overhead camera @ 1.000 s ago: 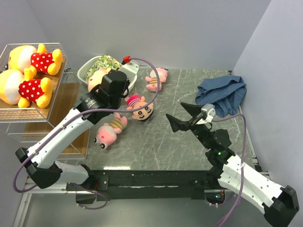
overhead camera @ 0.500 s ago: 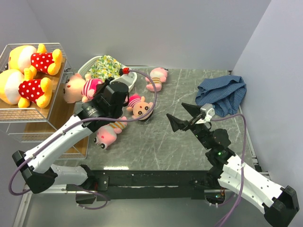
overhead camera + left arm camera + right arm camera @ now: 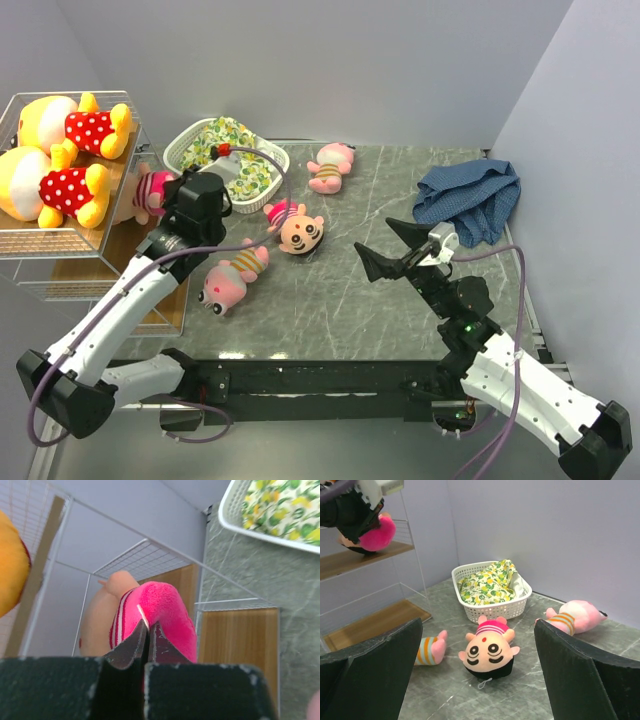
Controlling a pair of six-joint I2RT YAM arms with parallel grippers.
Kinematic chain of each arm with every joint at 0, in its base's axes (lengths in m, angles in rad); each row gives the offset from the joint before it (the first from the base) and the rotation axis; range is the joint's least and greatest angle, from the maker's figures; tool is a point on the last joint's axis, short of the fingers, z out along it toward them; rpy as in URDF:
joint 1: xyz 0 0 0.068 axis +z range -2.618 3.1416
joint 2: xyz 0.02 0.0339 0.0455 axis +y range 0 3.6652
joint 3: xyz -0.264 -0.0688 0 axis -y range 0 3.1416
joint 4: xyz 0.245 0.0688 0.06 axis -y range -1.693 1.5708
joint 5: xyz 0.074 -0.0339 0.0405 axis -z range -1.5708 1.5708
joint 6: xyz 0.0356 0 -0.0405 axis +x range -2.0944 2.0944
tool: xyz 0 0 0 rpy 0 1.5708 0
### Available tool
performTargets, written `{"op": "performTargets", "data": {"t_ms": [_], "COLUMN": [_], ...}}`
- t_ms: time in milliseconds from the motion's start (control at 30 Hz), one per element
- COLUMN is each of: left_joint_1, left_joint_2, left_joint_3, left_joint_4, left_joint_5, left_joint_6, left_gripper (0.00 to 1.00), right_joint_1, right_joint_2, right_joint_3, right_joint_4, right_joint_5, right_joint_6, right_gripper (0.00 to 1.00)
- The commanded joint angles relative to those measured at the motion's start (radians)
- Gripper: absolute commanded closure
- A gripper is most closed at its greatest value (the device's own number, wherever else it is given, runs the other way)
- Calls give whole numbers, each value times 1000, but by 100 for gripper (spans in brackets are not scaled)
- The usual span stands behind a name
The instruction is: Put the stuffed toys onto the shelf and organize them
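My left gripper (image 3: 148, 626) is shut on a pink doll in a striped shirt (image 3: 165, 607), holding it at the right side of the shelf (image 3: 85, 272), just under the top tier; the held doll (image 3: 148, 190) is partly hidden by the wrist. Two yellow bears (image 3: 62, 125) (image 3: 48, 187) lie on the top tier. A face-up doll (image 3: 298, 232) (image 3: 490, 652), a pink animal (image 3: 230, 280) (image 3: 427, 650) and another pink animal (image 3: 330, 168) (image 3: 575, 617) lie on the table. My right gripper (image 3: 397, 250) (image 3: 477, 645) hangs open above the table, facing the doll, holding nothing.
A white oval basket (image 3: 180, 152) (image 3: 492, 611) with floral cloth stands at the back left beside the shelf. A blue checked cloth (image 3: 468, 200) lies at the back right. Walls close the back and right sides.
My left arm has swung left with the pink doll, from over the basket to the shelf's side. The right arm has hardly moved.
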Motion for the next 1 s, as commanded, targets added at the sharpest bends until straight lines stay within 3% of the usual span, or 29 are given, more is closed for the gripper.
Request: {"op": "performTargets", "data": {"t_ms": [0,433,533,667,733,800,933,967], "left_joint_1": [85,186,186,186,186,183,162,148], "left_joint_2": [-21,1,5,-1,-1,13,28,27], "left_joint_3": [-40,-53,-44,-44,-37,-8,67,102], "left_joint_4": [143,122,68,65,51,13,-82,-97], "left_joint_5": [66,114,120,110,117,117,203,224], "left_joint_6": [100,113,91,94,76,50,-73,-97], "left_gripper": [99,97,87,68,54,47,37,26], "right_joint_1": [3,3,3,2,3,3,2,2], "right_joint_2": [-29,-55,-72,-107,-123,-132,-117,-108], "right_joint_3": [16,28,23,19,20,32,107,129], "right_joint_4": [-4,-36,-41,-42,-48,-87,-203,-278], "right_joint_5": [-24,-20,-50,-63,-53,-31,135,207], "right_joint_6": [-5,14,-6,4,29,59,229,269], "right_gripper": [0,0,0,0,0,0,0,0]}}
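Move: About 10 cm to the left hand's left, 2 cm ahead and 6 cm below is the spot on the middle shelf for the pink-clothed doll the fingers already pinch. On the top shelf, the near yellow bear is 9 cm left, level front to back, and some 18 cm up; the far bear is 8 cm left, 8 cm ahead, at that height. The basket lies 14 cm ahead, 10 cm right, 28 cm lower. From the right hand, the spot is roughly 48 cm left, 11 cm ahead, 3 cm lower. Carrying the pinched doll about 4.5 cm left and slightly forward, deeper over the middle shelf beneath the bears, the left hand then stops and opens its shut fingers to over half, letting go of the pink cloth while sinking some 1.5 cm and tipping slightly down. Late on, the empty, open right hand eases back and up about 2 cm. ##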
